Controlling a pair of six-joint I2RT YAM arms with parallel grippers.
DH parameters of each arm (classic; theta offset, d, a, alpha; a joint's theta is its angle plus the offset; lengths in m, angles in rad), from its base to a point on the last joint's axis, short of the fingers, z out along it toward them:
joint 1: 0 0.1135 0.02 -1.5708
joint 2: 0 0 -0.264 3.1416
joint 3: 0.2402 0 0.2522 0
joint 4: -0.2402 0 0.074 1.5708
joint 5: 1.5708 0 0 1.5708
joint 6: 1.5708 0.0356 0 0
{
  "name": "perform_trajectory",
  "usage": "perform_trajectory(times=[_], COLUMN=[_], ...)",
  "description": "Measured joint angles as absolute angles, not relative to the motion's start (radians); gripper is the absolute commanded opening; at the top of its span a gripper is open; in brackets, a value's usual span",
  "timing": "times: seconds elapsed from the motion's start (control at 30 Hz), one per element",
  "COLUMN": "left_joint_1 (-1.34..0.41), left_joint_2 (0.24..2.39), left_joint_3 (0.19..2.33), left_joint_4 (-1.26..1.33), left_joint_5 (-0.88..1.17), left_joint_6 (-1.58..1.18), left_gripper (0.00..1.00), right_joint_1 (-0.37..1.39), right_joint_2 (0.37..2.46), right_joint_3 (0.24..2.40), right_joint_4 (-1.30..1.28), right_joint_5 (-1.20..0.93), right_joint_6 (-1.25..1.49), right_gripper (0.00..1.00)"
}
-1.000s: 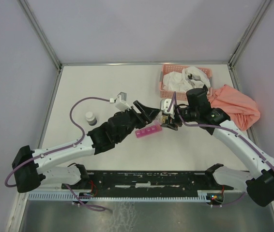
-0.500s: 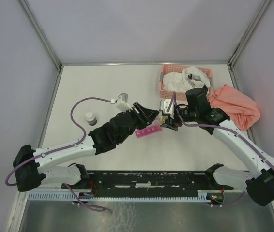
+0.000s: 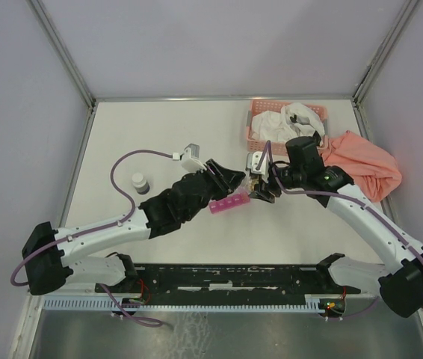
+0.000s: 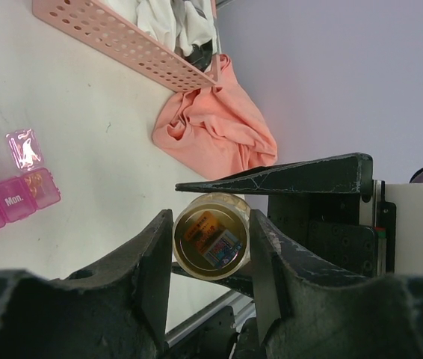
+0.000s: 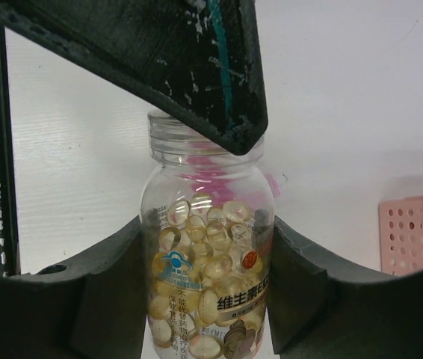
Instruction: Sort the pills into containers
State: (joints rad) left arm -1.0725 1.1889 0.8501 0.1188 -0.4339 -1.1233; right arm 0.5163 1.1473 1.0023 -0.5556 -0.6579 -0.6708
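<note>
My right gripper (image 5: 206, 224) is shut on a clear bottle (image 5: 208, 254) full of yellow pills (image 5: 211, 232), holding its body from both sides. My left gripper (image 4: 211, 215) meets the bottle (image 4: 211, 243) end-on, and its fingers lie against both sides of the mouth end. One left finger (image 5: 196, 67) crosses in front of the neck. Both grippers meet above the table, just above the magenta strip of containers (image 3: 229, 203). In the left wrist view the containers (image 4: 2, 208) sit at the left edge with one lid (image 4: 25, 148) flipped open and something yellowish in that compartment.
A salmon lattice basket (image 3: 250, 129) with white cloth stands at the back right. An orange cloth (image 3: 365, 170) is heaped beside it. A small white-capped bottle (image 3: 140, 182) stands to the left of the left arm.
The left fingers have closed in onto the mouth end of the bottle. The right gripper and the bottle have stayed in place.
</note>
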Motion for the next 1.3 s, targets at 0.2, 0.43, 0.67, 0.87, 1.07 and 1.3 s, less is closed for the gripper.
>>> perform_trajectory(times=[0.2,0.43,0.67,0.87,1.07,1.3], left_joint_1=[-1.065,-1.021,-0.893,-0.822,-0.816,-0.82], left_joint_2=[1.198,1.145,1.111,1.108,1.067,0.962], left_joint_3=[0.84,0.731,0.683,0.681,0.679,0.679], left_joint_4=[0.154,0.311,0.473,0.503,0.457,0.33], left_joint_5=[-0.413,-0.292,-0.023,0.117,0.134,0.078], left_joint_6=[-1.053,-0.906,-0.746,-0.676,-0.678,-0.685], left_gripper=[0.23,0.22,0.21,0.42,0.81,0.89], right_joint_1=[0.507,0.468,0.431,0.429,0.432,0.432], right_joint_2=[1.18,1.247,1.292,1.326,1.325,1.325], right_joint_3=[1.024,1.042,1.028,1.016,1.017,1.027], right_joint_4=[-0.586,-0.599,-0.424,-0.324,-0.314,-0.368], right_joint_5=[-0.688,-0.862,-1.078,-1.15,-1.15,-1.124], right_joint_6=[-0.603,-0.45,-0.138,-0.004,-0.037,-0.127], right_gripper=[0.07,0.05,0.04,0.04,0.04,0.04])
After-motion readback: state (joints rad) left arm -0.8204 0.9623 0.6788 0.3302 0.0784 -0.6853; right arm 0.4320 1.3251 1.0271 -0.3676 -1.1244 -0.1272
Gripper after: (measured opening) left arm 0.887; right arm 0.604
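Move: The left fingers are already closed on the clear lid of the pill jar, so the lid is right at their tips, with the jar's middle about 3 cm to the right and 4 cm below. The pink pill organizer lies on the table roughly 22 cm below, some 2 cm ahead and 2 cm left. The pink basket is about 26 cm ahead and 15 cm right. From the right gripper, which already holds the jar body, the lid is about 3 cm left and 6 cm up. Keep both grips and twist the two hands against each other about the jar's axis: the left turns the lid clockwise as seen from the lid end, its wrist swinging some 30 degrees, while the right rolls the jar about 45 degrees, going some 4 cm left, 3 cm up and 2 cm back. Then open the left gripper wide to let go of the lid and draw it left, away from the jar. ##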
